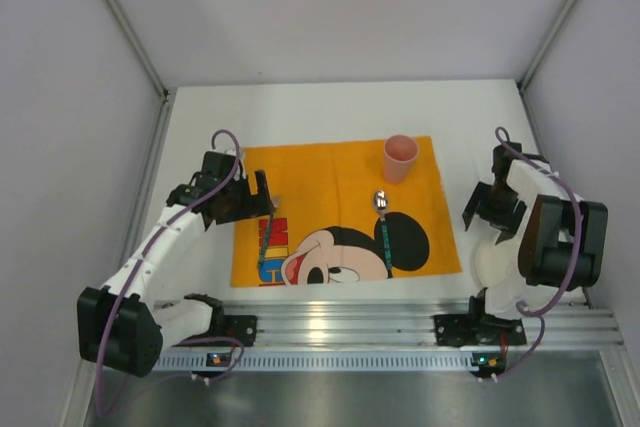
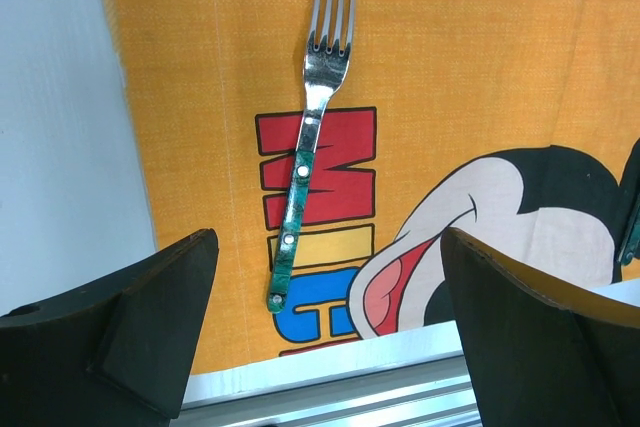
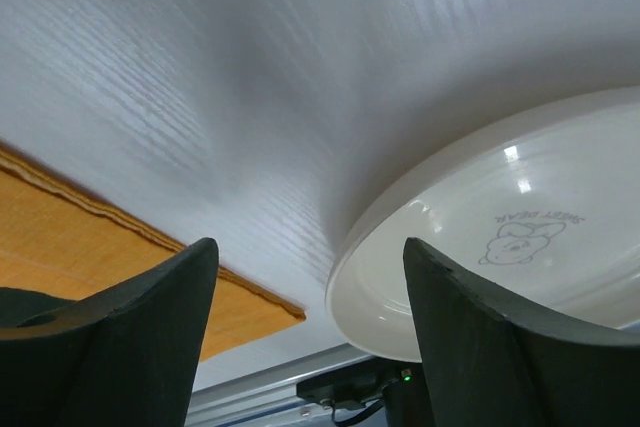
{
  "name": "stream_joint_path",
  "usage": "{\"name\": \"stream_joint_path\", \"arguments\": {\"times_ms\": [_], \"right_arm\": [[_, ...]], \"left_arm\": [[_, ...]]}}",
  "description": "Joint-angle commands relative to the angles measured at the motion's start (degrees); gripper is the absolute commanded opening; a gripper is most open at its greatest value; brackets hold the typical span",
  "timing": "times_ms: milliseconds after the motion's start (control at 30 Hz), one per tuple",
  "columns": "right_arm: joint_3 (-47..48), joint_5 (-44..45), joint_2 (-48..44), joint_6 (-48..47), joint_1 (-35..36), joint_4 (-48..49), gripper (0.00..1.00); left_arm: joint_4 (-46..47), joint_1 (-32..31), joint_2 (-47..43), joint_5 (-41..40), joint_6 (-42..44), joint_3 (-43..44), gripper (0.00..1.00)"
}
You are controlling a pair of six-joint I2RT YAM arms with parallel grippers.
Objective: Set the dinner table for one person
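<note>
The white dinner table [image 1: 320, 112] carries an orange Mickey Mouse cloth [image 1: 340, 162]. A fork [image 1: 264, 247] with a green handle lies on the cloth's left part, tines pointing away; it also shows in the left wrist view [image 2: 305, 147]. A spoon [image 1: 383, 227] with a green handle lies right of centre, and a pink cup [image 1: 400, 157] stands at the cloth's far right. A white plate [image 3: 520, 237] [image 1: 497, 262] lies on the table right of the cloth, partly under the right arm. My left gripper [image 1: 250, 202] [image 2: 328, 247] hovers open and empty above the fork. My right gripper [image 1: 480, 212] [image 3: 310, 247] is open and empty above the plate's left rim.
A ridged aluminium rail [image 1: 400, 322] runs along the table's near edge, with both arm bases bolted to it. Grey walls with metal posts close in the left, right and far sides. The cloth's near right corner [image 3: 270, 307] lies close to the plate.
</note>
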Motion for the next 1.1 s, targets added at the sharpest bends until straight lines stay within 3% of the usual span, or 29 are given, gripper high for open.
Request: {"name": "stream_joint_path", "arguments": {"times_ms": [0, 67, 100, 167, 200, 333, 533, 633, 700, 800, 833, 900, 933, 1000, 1067], "right_arm": [[-0.7, 0.2, 2.3, 0.5, -0.7, 3.8, 0.74], [-1.2, 0.0, 4.2, 0.9, -0.7, 5.3, 0.65], [-1.4, -0.1, 4.8, 0.9, -0.6, 6.0, 0.53], [-1.6, -0.6, 6.4, 1.1, -0.7, 6.9, 0.42], [-1.9, -0.8, 7.0, 1.0, -0.7, 7.6, 0.28], [-2.3, -0.8, 7.9, 1.0, -0.7, 8.6, 0.01], [2.1, -4.3, 3.1, 3.7, -0.6, 6.6, 0.00], [11.2, -3.9, -1.3, 5.1, -0.4, 2.4, 0.00], [22.2, -2.3, -2.9, 5.3, 1.0, 0.3, 0.00], [43.3, 4.0, 0.9, 5.3, 8.9, -7.6, 0.00], [54.6, 5.1, 2.5, 5.7, 14.9, -11.5, 0.00], [65.3, 7.2, 8.1, 6.3, 20.8, -15.3, 0.00], [74.5, 7.7, 10.1, 7.0, 27.4, -16.5, 0.00], [82.5, 10.6, 16.1, 7.9, 34.6, -20.3, 0.00], [85.7, 11.8, 18.6, 7.2, 45.5, -18.2, 0.00]], "left_arm": [[2.4, -0.2, -1.9, -1.1, -0.1, -0.4, 0.98], [2.4, -0.2, -1.8, -1.2, -0.2, -0.4, 0.98], [2.3, -0.1, -1.6, -1.2, -0.2, -0.5, 0.98], [2.4, -0.2, -1.3, -1.3, -0.1, -0.4, 0.98], [2.4, -0.1, -1.1, -1.3, -0.1, -0.4, 0.98], [2.4, -0.1, -0.4, -1.8, 0.0, -0.2, 0.98], [2.6, -0.1, 0.7, -1.3, 0.0, -0.3, 0.98], [2.4, -0.1, 1.4, -0.5, 0.4, 0.1, 0.98], [1.6, -0.1, 1.7, -0.2, 0.5, 1.5, 0.98], [0.2, -0.1, 1.7, -1.1, 1.0, 3.7, 0.98], [-0.4, -0.1, 1.6, -1.4, 1.1, 4.4, 0.98], [-1.9, -0.1, 1.2, -2.9, 1.1, 6.5, 0.98], [-2.2, -0.1, 1.0, -3.2, 1.1, 7.9, 0.98], [-3.3, -0.1, 0.3, -4.2, 0.7, 9.2, 0.98], [-5.1, 0.0, -0.7, -4.7, 0.5, 10.7, 0.98]]}}
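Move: The plate's middle lies about 7 cm back and 6 cm to the right of the right hand, some 3 cm below it, its far-left rim almost under the open fingers. The spoon is about 21 cm to this hand's left, 1 cm back; the cup 18 cm left and 12 cm ahead; the placemat's middle 28 cm left, 3 cm ahead. From the left hand the plate is roughly 50 cm right, 12 cm back. Straight down about 3 cm goes the right hand, closing its fingers to pinch the plate's far-left rim; after a short hold it sweeps up fast with the plate, some 40 cm up and 20 cm each forward and left, tipping its fingers up by about 60 degrees. The left hand, open above the fork, eases up and slightly forward. ##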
